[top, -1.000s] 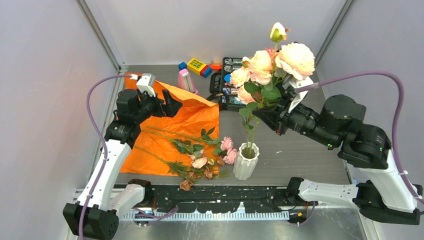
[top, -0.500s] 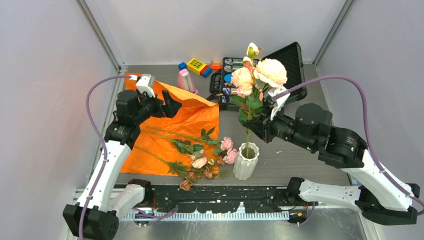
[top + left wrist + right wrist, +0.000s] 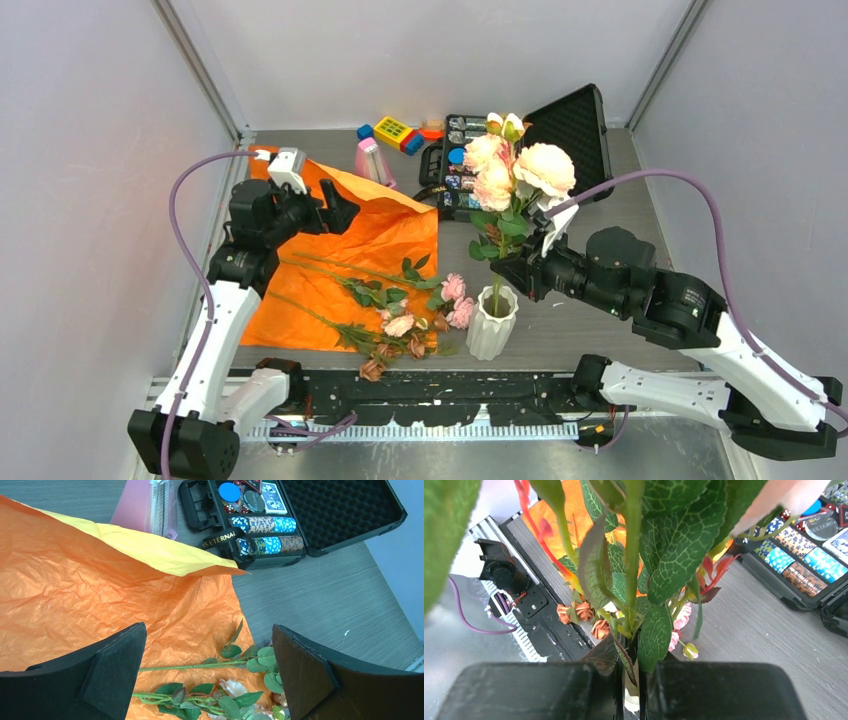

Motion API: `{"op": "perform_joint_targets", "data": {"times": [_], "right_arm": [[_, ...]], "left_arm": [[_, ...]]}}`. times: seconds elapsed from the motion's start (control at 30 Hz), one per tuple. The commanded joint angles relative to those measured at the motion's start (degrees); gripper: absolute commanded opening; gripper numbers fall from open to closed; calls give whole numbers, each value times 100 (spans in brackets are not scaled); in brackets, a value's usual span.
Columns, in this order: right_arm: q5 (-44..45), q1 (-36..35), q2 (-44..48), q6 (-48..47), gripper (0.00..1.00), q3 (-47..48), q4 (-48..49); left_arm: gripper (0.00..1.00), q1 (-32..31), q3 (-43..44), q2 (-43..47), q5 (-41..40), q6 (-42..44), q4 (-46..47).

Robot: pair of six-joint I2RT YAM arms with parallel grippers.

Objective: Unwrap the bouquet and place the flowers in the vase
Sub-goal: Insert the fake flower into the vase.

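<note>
The bouquet lies unwrapped: its orange paper (image 3: 330, 270) is spread flat on the left, and several flowers (image 3: 405, 318) lie loose across its near right corner. My right gripper (image 3: 515, 265) is shut on the green stems (image 3: 634, 555) of a bunch of peach and cream roses (image 3: 515, 170). It holds them upright over the white ribbed vase (image 3: 492, 322), with the stem ends reaching into the vase's mouth. My left gripper (image 3: 335, 213) hangs open above the paper (image 3: 100, 590) with nothing between its fingers (image 3: 105, 670). The lying flowers (image 3: 220, 700) are in front of it and to its right.
An open black case (image 3: 560, 130) of poker chips stands at the back, its ribbon (image 3: 225, 537) in front of it. A pink metronome-shaped object (image 3: 372, 160) and coloured blocks (image 3: 395, 132) stand beside it. Small brownish roses (image 3: 584, 612) lie near the table's front rail (image 3: 440, 395).
My right arm has come down, lowering the held bunch so its stems sink towards the vase. The left arm has barely moved.
</note>
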State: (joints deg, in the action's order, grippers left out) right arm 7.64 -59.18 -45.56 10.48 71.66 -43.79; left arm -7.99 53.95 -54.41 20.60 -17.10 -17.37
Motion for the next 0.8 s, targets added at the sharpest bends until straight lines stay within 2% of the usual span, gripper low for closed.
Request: {"op": "perform_joint_targets", "data": {"times": [0.0,0.37,0.77], "right_arm": [[36,-24,114,199,0,-223,271],[118,-23,160,257,14,-614,245],[74,-24,439,322,38,-629,73]], "left_arm": [[100,65,-44,-14,32,84,304],[100,130,-58,-26,32,71,305],[100,161,-66,-42,32,58,308]]}}
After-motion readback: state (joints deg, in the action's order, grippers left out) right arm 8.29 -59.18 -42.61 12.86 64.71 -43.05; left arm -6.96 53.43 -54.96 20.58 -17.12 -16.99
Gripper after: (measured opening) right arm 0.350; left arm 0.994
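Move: The held flowers' lower stems are already inside the vase, whose middle lies almost straight under the right hand, about 1 cm to its left and some 24 cm down. The loose pink flowers lie about 8 cm ahead and 8 cm to the left of that hand, and the brown roses level with it, some 18 cm left, both about 32 cm below. From the idle left hand the vase is roughly 18 cm back and 28 cm right, 18 cm lower. The flower stems, still pinched at the start, are lowered nearly straight down about 4 cm farther into the vase by the right hand, which slows and barely turns. Near the bottom its fingers begin to open, to about a third, and give up their grip; the hand then hardly moves, the stems still standing between the parted fingers above the mouth. ##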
